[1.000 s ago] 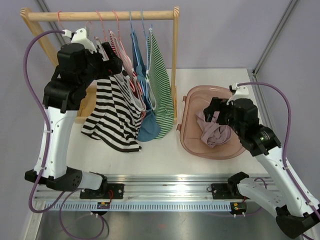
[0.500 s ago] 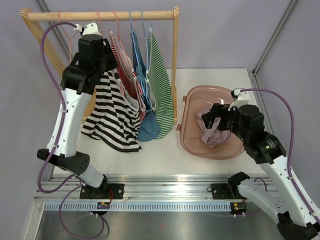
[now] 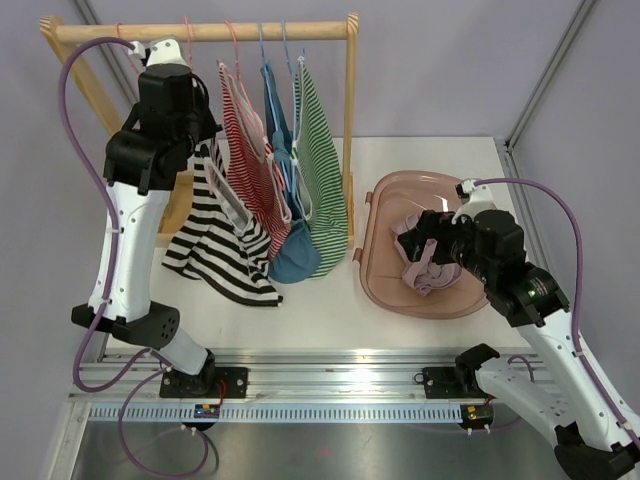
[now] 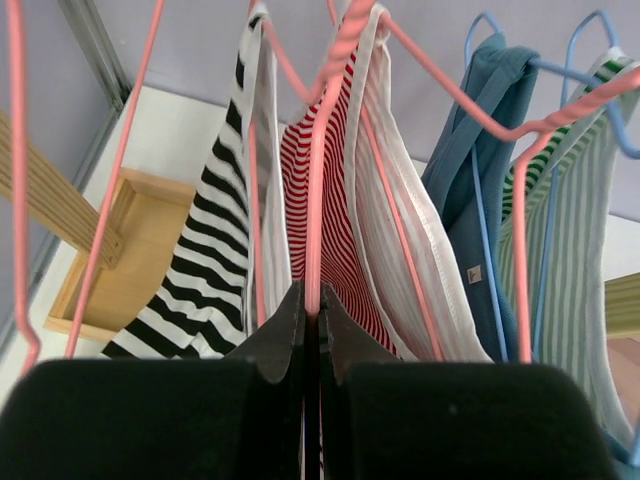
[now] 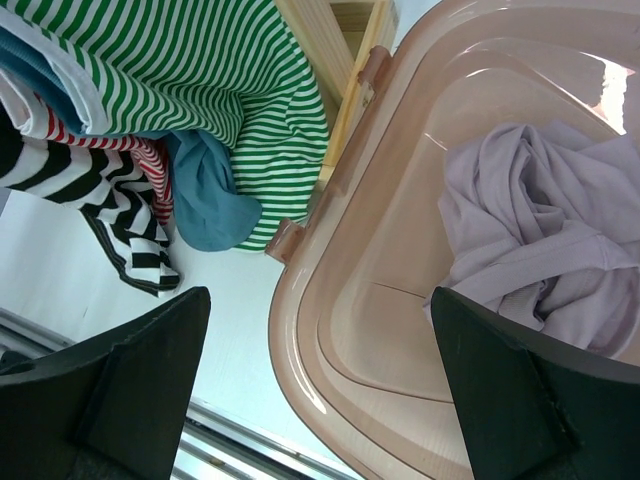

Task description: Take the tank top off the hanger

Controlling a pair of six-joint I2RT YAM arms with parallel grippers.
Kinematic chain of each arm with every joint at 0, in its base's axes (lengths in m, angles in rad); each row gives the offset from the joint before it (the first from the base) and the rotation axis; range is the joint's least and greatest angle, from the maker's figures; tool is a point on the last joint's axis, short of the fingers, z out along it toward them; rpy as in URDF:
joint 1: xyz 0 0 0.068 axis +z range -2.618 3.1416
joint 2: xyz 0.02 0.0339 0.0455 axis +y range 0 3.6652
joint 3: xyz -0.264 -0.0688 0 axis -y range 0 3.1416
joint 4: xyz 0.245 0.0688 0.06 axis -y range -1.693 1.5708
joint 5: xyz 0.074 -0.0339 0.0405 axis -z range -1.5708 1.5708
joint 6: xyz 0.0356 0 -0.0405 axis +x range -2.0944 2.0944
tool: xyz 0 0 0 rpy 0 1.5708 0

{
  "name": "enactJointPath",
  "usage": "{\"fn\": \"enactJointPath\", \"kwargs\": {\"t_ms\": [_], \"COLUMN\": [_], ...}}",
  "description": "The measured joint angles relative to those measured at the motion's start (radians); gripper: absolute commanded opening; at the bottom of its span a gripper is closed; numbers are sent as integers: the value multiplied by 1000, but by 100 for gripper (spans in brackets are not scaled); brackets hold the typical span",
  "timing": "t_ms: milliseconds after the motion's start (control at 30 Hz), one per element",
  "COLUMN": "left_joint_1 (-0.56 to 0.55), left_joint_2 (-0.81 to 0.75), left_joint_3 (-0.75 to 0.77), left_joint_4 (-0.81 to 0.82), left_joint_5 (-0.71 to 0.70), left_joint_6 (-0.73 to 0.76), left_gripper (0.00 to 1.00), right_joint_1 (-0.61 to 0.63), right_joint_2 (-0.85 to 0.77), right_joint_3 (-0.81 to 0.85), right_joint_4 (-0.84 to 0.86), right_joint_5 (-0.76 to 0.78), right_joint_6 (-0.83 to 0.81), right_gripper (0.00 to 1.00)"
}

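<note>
Several tank tops hang on wire hangers from a wooden rail: black-and-white striped, red-striped, blue, green-striped. My left gripper is up by the rail's left end. In the left wrist view the left gripper is shut on a pink hanger wire, between the black-and-white top and the red-striped top. My right gripper is open and empty over the basin; in the right wrist view the right gripper is wide open.
A pink-brown plastic basin at the right holds a crumpled lavender garment; both also show in the right wrist view, basin and garment. The rack's wooden post stands between the clothes and the basin.
My left gripper has moved up and left along the rail with the pink hanger. The black-and-white top has swung away from the red-striped one. The right arm has barely shifted.
</note>
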Motion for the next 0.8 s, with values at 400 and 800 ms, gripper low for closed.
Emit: {"fn": "enactJointPath", "kwargs": {"t_ms": [400,800], "left_joint_1": [7,8], "left_joint_2": [-72,-398], "left_joint_3": [113,-196], "left_joint_4": [-62,-35], "left_joint_5": [64,200], "left_joint_6": [51,60], "left_gripper": [0,0], "right_joint_1": [0,0], "right_joint_2": [-4,-3], "right_joint_3": [0,-3], "right_joint_4": [3,44], "right_joint_5": [-42,-120], "right_joint_6": [4,13], "right_gripper": [99,99]}}
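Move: The left gripper already holds the pink hanger with the black-and-white striped tank top, its hook on the rail some 7 cm ahead and 14 cm above. Clear table in front of the rack lies about 19 cm back, 5 cm right and 42 cm below. The empty pink hanger is about 9 cm left, 4 cm ahead; the red-striped tank top 8 cm right, 5 cm ahead, 10 cm down. That clear table is about 38 cm left of the right gripper, 4 cm back, 26 cm below. Keep the left gripper shut on the pink hanger and lift about 5 cm first to clear its hook from the rail, already easing back. Then draw it back at growing speed, about 12 cm in all, away from the rack, turning some 10 degrees clockwise, tipping the fingers up slightly and starting to sink at the end. ##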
